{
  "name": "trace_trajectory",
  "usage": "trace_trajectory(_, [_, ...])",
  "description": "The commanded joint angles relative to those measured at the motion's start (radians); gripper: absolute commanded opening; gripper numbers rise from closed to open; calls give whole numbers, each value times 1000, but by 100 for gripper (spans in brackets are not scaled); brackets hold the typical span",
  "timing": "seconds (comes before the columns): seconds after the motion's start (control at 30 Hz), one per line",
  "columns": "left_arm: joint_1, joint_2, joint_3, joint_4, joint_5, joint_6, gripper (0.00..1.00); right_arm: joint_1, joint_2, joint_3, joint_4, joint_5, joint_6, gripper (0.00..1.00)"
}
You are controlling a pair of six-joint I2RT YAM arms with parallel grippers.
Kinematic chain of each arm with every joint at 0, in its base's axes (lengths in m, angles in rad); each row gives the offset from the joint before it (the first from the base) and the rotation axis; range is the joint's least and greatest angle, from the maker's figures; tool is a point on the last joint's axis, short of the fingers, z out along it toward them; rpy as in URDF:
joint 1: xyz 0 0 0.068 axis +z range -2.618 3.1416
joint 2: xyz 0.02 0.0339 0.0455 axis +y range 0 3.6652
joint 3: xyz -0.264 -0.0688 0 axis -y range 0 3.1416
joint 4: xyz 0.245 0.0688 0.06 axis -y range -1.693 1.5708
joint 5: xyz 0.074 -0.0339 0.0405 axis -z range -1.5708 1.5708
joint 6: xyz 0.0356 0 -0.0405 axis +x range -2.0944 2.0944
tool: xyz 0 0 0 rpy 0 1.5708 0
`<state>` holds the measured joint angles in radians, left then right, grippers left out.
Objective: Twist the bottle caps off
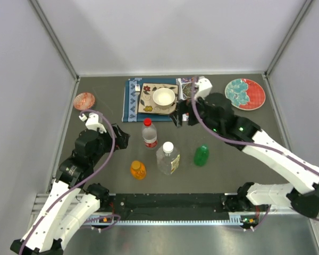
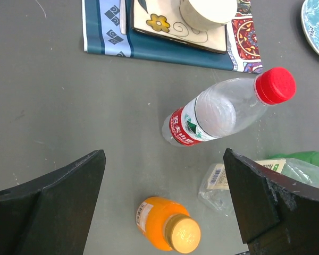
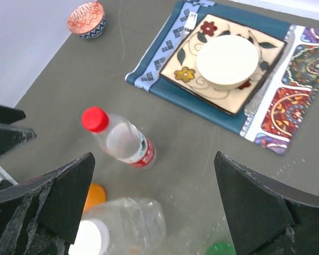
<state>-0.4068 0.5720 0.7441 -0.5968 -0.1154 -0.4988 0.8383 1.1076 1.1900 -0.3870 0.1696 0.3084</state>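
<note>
Four bottles stand upright mid-table, caps on: a small clear bottle (image 1: 149, 136) with a red label and red cap (image 1: 147, 121), a larger clear bottle (image 1: 168, 160) with a white cap (image 1: 168, 146), a green bottle (image 1: 201, 155) and a squat orange bottle (image 1: 138, 169). My left gripper (image 2: 164, 159) hangs open above the table, left of the red-capped bottle (image 2: 218, 112); the orange cap (image 2: 183, 235) shows below between its fingers. My right gripper (image 3: 154, 158) is open too, behind the bottles, looking down on the red cap (image 3: 95, 119) and white cap (image 3: 85, 239), with only the edge of the green bottle in view (image 3: 220, 248). Neither touches a bottle.
A white bowl (image 1: 164, 98) sits on a flowered square plate (image 1: 148, 102) on a blue mat (image 1: 131, 103) at the back. A small red bowl (image 1: 84, 100) stands back left, a red and teal plate (image 1: 245, 93) back right. Grey walls close in three sides.
</note>
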Motion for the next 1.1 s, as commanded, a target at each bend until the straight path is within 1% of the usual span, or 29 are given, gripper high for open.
trace_trajectory(0.0, [-1, 11, 43, 6, -4, 25, 98, 21, 153, 137, 17, -44, -17, 95])
trace_trajectory(0.03, [-1, 11, 53, -1, -12, 31, 98, 24, 205, 170, 17, -44, -15, 95])
trace_trajectory(0.17, [-1, -7, 52, -18, -30, 40, 98, 64, 306, 250, 23, -39, -37, 95])
trace_trajectory(0.33, [-1, -34, 43, -40, -67, 63, 98, 123, 399, 336, 27, -16, -65, 94])
trace_trajectory(0.47, [-1, -58, 43, -54, -90, 75, 98, 128, 460, 356, 31, -30, -58, 93])
trace_trajectory(0.57, [-1, -70, 34, -57, -96, 77, 98, 128, 498, 364, 37, -35, -46, 90])
trace_trajectory(0.7, [-1, -72, 31, -55, -96, 75, 98, 131, 528, 367, 43, -48, -35, 83])
trace_trajectory(0.87, [-1, -67, 24, -51, -96, 78, 98, 148, 564, 375, 51, -58, -34, 77])
trace_trajectory(0.97, [-1, -63, 24, -49, -93, 82, 98, 153, 589, 382, 51, -62, -26, 70])
trace_trajectory(1.0, [-1, -63, 24, -51, -93, 80, 98, 153, 594, 384, 53, -65, -22, 65])
trace_trajectory(1.07, [-1, -61, 24, -49, -93, 82, 98, 154, 604, 381, 54, -68, -14, 61])
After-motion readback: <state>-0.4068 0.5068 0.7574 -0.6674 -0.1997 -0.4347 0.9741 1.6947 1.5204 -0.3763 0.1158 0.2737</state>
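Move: The red cap on the upright clear bottle lies about 16 cm to the right hand's left, 3 cm ahead and some 10 cm below. The big white-capped bottle is roughly 8 cm back, 7 cm left and 22 cm down; the orange bottle is 11 cm back, 22 cm left and 26 cm down. From the left hand, the red cap is about 6 cm ahead and 13 cm right, nearly level. The right sweeps about 14 cm left, sinking 9, fingers part-closing around the red cap, while the left edges away. ##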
